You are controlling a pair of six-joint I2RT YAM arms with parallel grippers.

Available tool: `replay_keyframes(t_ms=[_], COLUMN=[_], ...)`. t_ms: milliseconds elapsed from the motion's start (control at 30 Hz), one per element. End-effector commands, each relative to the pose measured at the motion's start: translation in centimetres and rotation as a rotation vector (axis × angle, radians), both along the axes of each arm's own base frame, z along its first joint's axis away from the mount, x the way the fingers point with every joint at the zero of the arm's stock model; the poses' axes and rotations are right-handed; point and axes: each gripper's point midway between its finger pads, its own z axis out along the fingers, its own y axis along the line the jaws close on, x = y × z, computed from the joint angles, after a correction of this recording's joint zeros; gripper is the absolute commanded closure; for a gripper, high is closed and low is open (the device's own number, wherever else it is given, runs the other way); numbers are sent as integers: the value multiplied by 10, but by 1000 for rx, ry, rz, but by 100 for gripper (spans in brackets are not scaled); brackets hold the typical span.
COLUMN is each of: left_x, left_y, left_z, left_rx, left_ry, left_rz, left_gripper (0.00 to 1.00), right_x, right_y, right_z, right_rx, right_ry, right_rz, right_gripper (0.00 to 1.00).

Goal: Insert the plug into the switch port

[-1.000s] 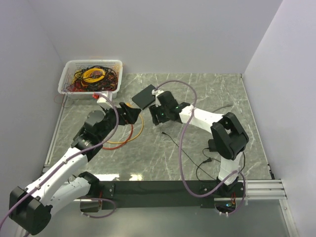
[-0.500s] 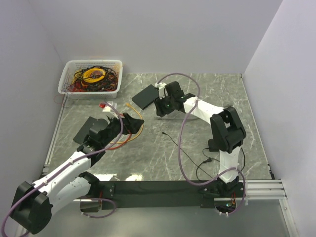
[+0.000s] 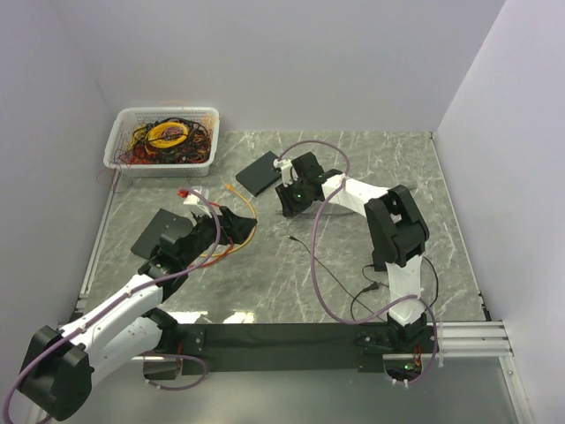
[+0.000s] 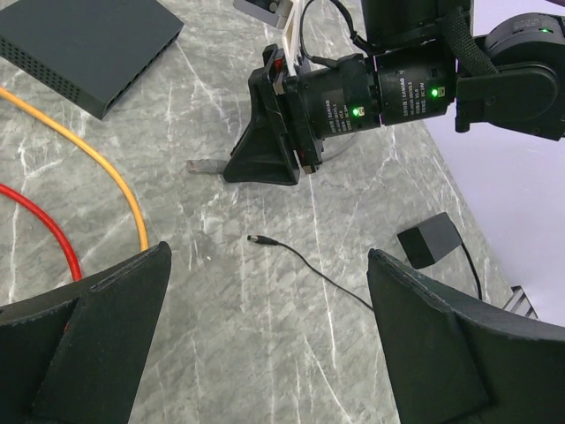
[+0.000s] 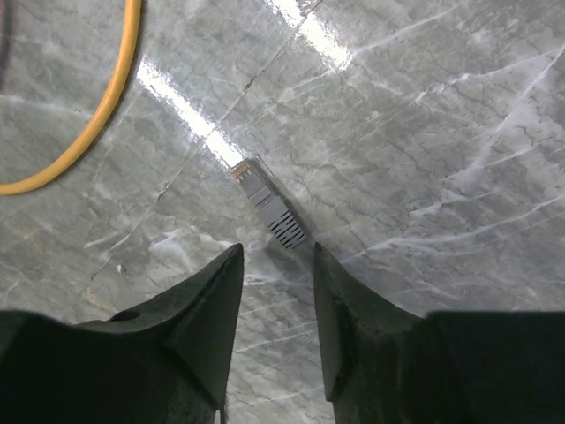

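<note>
The switch (image 3: 259, 172) is a flat dark box lying at the back middle of the table, and its ported side shows in the left wrist view (image 4: 84, 44). The plug (image 5: 265, 208) is a small grey network connector lying flat on the marble, also seen as a grey plug (image 4: 201, 165) from the left wrist. My right gripper (image 5: 275, 256) points down just behind it, jaws narrowly open with only marble between them. It stands beside the switch's right corner (image 3: 287, 208). My left gripper (image 4: 269, 327) is wide open and holds nothing (image 3: 231, 225).
An orange cable (image 4: 97, 159) and a red cable (image 4: 44, 230) loop on the table left of the plug. A thin black lead with a barrel tip (image 4: 259, 239) and its black adapter (image 4: 430, 241) lie nearer. A white basket (image 3: 163, 137) of tangled cables sits at the back left.
My left arm has come down lower over the table. My right gripper has dropped lower over the plug and its jaws have narrowed.
</note>
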Motion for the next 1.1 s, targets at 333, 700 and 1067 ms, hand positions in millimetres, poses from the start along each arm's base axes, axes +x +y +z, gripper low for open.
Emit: replay_keyframes(t_ms=[333,700,1067], left_x=[-4,-5,-5], left_y=[1,6,9], left_z=[5,2,22], left_rx=[-24,-9,-20], left_ry=[-39,-38,-73], left_rz=[-7,9,25], left_gripper=[1,1,1], right_x=[4,-11,-36], right_y=[7,13,17], right_z=[-12,-23,35], right_rx=[-97,-131,10], right_ry=[-26,-6,-107], right_rz=[-3,11,-8], right_gripper=[56,81,95])
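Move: The grey plug lies on the table just under the right hand's half-open fingertips, about 1 cm ahead, 2 cm to the left and 2 cm below. From that hand the far black switch is some 10 cm ahead and 6 cm left, the yellow cable's bend about 7 cm left and 1 cm back, and the black cable tip roughly 7 cm back and 2 cm right, all about 3 cm lower. From the left hand the plug is some 13 cm ahead, 7 cm right and 17 cm below. The right hand eases down and then left by about 1.5 cm each, tilting some 5 degrees so its left side dips, until its tips straddle the ribbed rear of the grey plug, and pinches it there. With the fingers keeping their hold, the hand then draws back about 3 cm towards its base, away from the far switch, rising only about half a centimetre. ##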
